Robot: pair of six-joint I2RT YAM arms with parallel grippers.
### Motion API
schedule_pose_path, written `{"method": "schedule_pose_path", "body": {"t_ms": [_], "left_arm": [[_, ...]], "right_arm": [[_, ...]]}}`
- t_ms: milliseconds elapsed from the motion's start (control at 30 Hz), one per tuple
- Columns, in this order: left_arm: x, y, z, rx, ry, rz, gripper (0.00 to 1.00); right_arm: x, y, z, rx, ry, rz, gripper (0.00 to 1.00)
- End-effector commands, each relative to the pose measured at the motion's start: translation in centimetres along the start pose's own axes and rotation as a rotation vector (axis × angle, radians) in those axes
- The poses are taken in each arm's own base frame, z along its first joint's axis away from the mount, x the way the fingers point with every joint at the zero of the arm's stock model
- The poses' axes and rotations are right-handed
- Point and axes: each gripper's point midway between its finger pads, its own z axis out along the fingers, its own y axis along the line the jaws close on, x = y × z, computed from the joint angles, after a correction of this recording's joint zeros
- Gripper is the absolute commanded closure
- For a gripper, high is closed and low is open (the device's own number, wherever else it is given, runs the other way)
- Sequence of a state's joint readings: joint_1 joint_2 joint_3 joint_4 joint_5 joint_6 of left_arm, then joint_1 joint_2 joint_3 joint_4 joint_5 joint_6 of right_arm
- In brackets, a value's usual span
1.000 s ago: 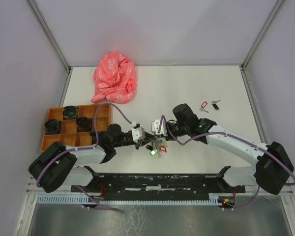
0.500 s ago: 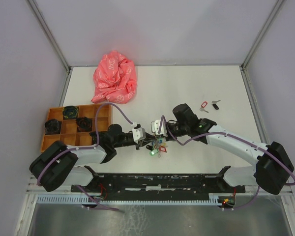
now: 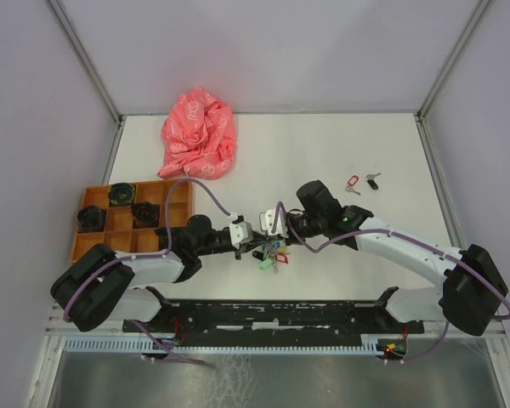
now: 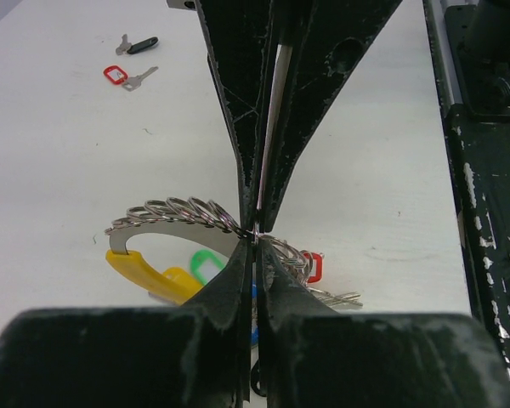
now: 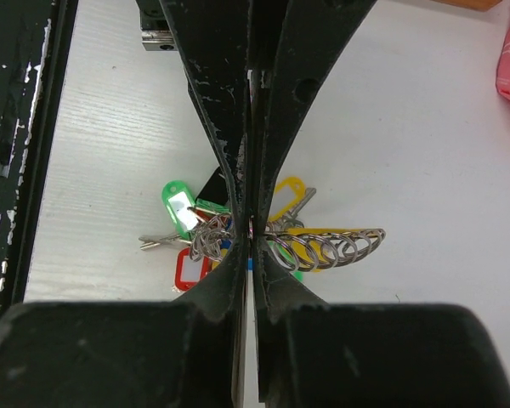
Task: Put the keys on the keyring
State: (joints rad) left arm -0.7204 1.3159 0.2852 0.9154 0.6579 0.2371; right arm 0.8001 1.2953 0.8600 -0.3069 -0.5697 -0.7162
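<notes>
The keyring (image 3: 272, 252) is a bunch of small silver rings on a yellow holder, with green, red and yellow tags, held up above the table's front middle. My left gripper (image 3: 262, 245) and right gripper (image 3: 276, 240) meet tip to tip at it. In the left wrist view my left gripper (image 4: 257, 235) is shut on the keyring's (image 4: 174, 214) wire. My right gripper (image 5: 249, 231) pinches the keyring (image 5: 327, 246) at the same spot from the opposite side. The red-headed key (image 3: 352, 183) and the black-headed key (image 3: 372, 179) lie loose at the right rear; the left wrist view also shows the red key (image 4: 119, 76) and the black key (image 4: 139, 44).
A crumpled pink cloth (image 3: 199, 136) lies at the back left. An orange compartment tray (image 3: 119, 223) holding black objects sits at the left edge. A black rail (image 3: 272, 313) runs along the near edge.
My left gripper has closed onto the keyring. The bunch of tags beneath the fingertips has shifted slightly. Both arms have stayed almost in place.
</notes>
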Motion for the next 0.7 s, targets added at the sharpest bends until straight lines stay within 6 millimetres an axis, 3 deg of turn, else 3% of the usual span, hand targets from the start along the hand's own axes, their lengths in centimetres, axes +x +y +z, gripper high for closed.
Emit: {"method": "schedule_pose_path", "body": {"t_ms": [0, 200, 400, 600, 667], "left_arm": [[-2.0, 1.0, 0.0, -0.031, -0.055, 0.124, 0.97], [-1.5, 1.5, -0.6, -0.082, -0.035, 0.16, 0.97], [-1.0, 1.8, -0.7, -0.115, -0.016, 0.17, 0.97], [-0.7, 2.2, -0.8, -0.147, -0.007, 0.167, 0.97], [-0.6, 2.3, -0.8, -0.156, -0.003, 0.163, 0.97]], "right_arm": [[-2.1, -1.3, -0.7, 0.047, -0.036, -0.029, 0.86], [-3.0, -2.1, -2.4, 0.153, -0.047, 0.099, 0.63], [-3.3, -4.8, -5.1, 0.391, -0.074, 0.331, 0.41], [0.4, -8.5, -8.8, 0.714, 0.026, 0.615, 0.23], [1.8, -9.4, -9.5, 0.77, 0.05, 0.689, 0.22]]}}
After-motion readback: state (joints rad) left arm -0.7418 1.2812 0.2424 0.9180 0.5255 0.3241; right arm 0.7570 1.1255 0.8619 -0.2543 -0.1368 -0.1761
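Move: Ahead and to the right, the red-tagged key lies about 21 cm forward and 22 cm right of the right hand, some 12 cm lower, with the black key about 6 cm farther right and 1 cm farther out. The keyring is right at the right fingertips. From the left hand, also pinching the keyring, the red-tagged key is roughly 21 cm ahead, 23 cm right and 12 cm down. Opening wide from its shut grip, the right hand lets go of the keyring, lifts about 5 cm, then swings some 5 cm forward and nearly as far right towards the loose keys, turning clockwise about 40 degrees. The left hand keeps the ring pinched, easing about 1 cm forward and 1 cm right. ##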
